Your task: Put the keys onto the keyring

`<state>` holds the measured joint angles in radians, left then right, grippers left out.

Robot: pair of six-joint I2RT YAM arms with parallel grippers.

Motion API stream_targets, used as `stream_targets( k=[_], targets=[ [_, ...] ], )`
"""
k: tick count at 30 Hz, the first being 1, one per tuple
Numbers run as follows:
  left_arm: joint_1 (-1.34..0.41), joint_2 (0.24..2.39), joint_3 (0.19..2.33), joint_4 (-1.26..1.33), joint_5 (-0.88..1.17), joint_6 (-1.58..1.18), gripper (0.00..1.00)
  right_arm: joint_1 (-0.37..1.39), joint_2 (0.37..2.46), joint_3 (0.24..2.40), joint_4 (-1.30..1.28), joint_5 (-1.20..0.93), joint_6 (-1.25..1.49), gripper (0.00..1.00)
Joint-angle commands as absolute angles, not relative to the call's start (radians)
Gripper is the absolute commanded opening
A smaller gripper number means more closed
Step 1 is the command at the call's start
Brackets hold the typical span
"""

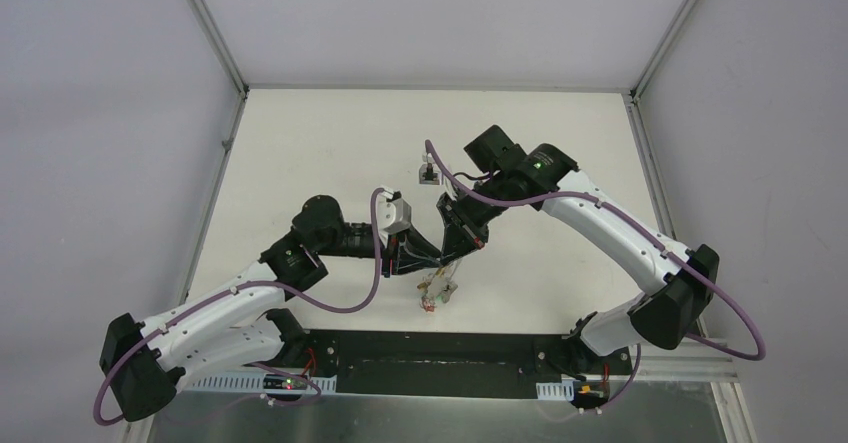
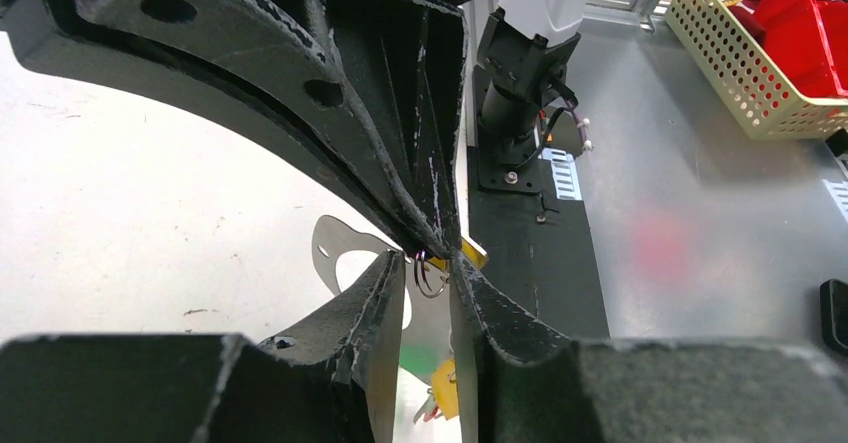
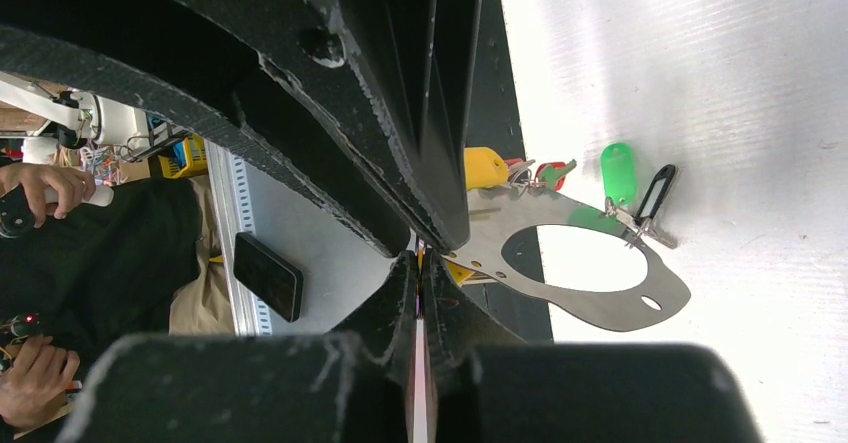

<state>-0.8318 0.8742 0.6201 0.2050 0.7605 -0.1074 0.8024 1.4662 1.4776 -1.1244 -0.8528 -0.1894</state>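
Observation:
Both grippers meet above the table's near middle. My right gripper (image 1: pixel 452 256) (image 3: pixel 420 258) is shut, apparently on the edge of the keyring (image 3: pixel 590 263) (image 2: pixel 335 248), a flat grey loop hanging from its tips. Keys with a green tag (image 3: pixel 618 171), a black tag (image 3: pixel 655 193), a yellow tag (image 3: pixel 483 166) (image 2: pixel 445 388) and a red tag (image 3: pixel 548 171) dangle from it as a bunch (image 1: pixel 437 291). My left gripper (image 1: pixel 425 261) (image 2: pixel 430 263) has its fingers narrowly apart around a small wire ring (image 2: pixel 430 273) just under the right fingertips (image 2: pixel 440 233).
The black mounting plate (image 1: pixel 440 363) runs along the near edge between the arm bases. Off the table, a yellow basket (image 2: pixel 740 73) holds red items, a dark phone (image 3: pixel 267 275) lies on a metal surface, and a person's hands (image 3: pixel 40 193) show. Metal frame posts (image 1: pixel 215 33) bound the table.

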Motion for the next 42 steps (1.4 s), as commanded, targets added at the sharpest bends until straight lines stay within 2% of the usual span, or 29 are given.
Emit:
stream_targets(
  k=[1, 5, 10, 20, 24, 26, 29, 32, 35, 37, 40, 42],
  targets=[
    [-0.840, 0.858, 0.626, 0.178, 0.743, -0.080, 0.22, 0.811, 1.412, 1.508, -1.082, -0.909, -0.192, 0.00],
    [-0.841, 0.857, 0.629, 0.164, 0.739, -0.069, 0.17, 0.812, 1.406, 1.507, -1.073, -0.918, -0.190, 0.00],
    [-0.841, 0.867, 0.639, 0.164, 0.747, -0.069, 0.07, 0.811, 1.404, 1.503, -1.067, -0.926, -0.186, 0.00],
    [-0.840, 0.887, 0.647, 0.208, 0.774, -0.092, 0.09, 0.814, 1.402, 1.493, -1.057, -0.934, -0.186, 0.00],
    [-0.839, 0.886, 0.645, 0.223, 0.778, -0.096, 0.05, 0.815, 1.400, 1.490, -1.051, -0.929, -0.186, 0.00],
    [-0.840, 0.878, 0.636, 0.238, 0.774, -0.099, 0.00, 0.815, 1.397, 1.483, -1.041, -0.910, -0.179, 0.00],
    [-0.840, 0.858, 0.615, 0.269, 0.764, -0.112, 0.00, 0.815, 1.391, 1.475, -1.031, -0.884, -0.177, 0.01],
    [-0.841, 0.828, 0.585, 0.309, 0.738, -0.130, 0.00, 0.813, 1.378, 1.463, -1.007, -0.860, -0.172, 0.10],
    [-0.840, 0.795, 0.549, 0.343, 0.695, -0.146, 0.00, 0.813, 1.347, 1.431, -0.951, -0.833, -0.153, 0.40],
    [-0.841, 0.772, 0.530, 0.361, 0.662, -0.159, 0.00, 0.807, 1.315, 1.402, -0.890, -0.823, -0.132, 0.56],
    [-0.840, 0.734, 0.490, 0.418, 0.620, -0.184, 0.00, 0.790, 1.259, 1.351, -0.781, -0.818, -0.080, 0.68],
    [-0.840, 0.712, 0.455, 0.481, 0.596, -0.203, 0.00, 0.774, 1.217, 1.315, -0.708, -0.823, -0.045, 0.69]
  ],
)
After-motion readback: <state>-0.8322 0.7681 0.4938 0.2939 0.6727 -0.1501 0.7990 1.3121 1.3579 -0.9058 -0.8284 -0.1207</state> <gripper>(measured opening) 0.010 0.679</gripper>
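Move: Between the left hand's nearly shut fingers, about 1 cm to the right of its hand point, lies the top end of the keyring with its small wire ring, already pinched by the right hand, about 1 cm left of and 1 cm below that hand's point. From the left hand, the keyring's flat body hangs roughly 6 cm below and 1 cm left, straight below otherwise; the red tag is about 10 cm below and 3 cm left, also neither ahead nor back. Closing its slightly parted fingers fully on the keyring's top end, the left hand sinks just under 1 cm while the right hand keeps its pinch almost still. Only then does the right hand open wide, let go and rise about 2 cm, its wrist tilting some 10 degrees; the left keeps its grip and eases about 1.5 cm left, turning slightly counter-clockwise. ##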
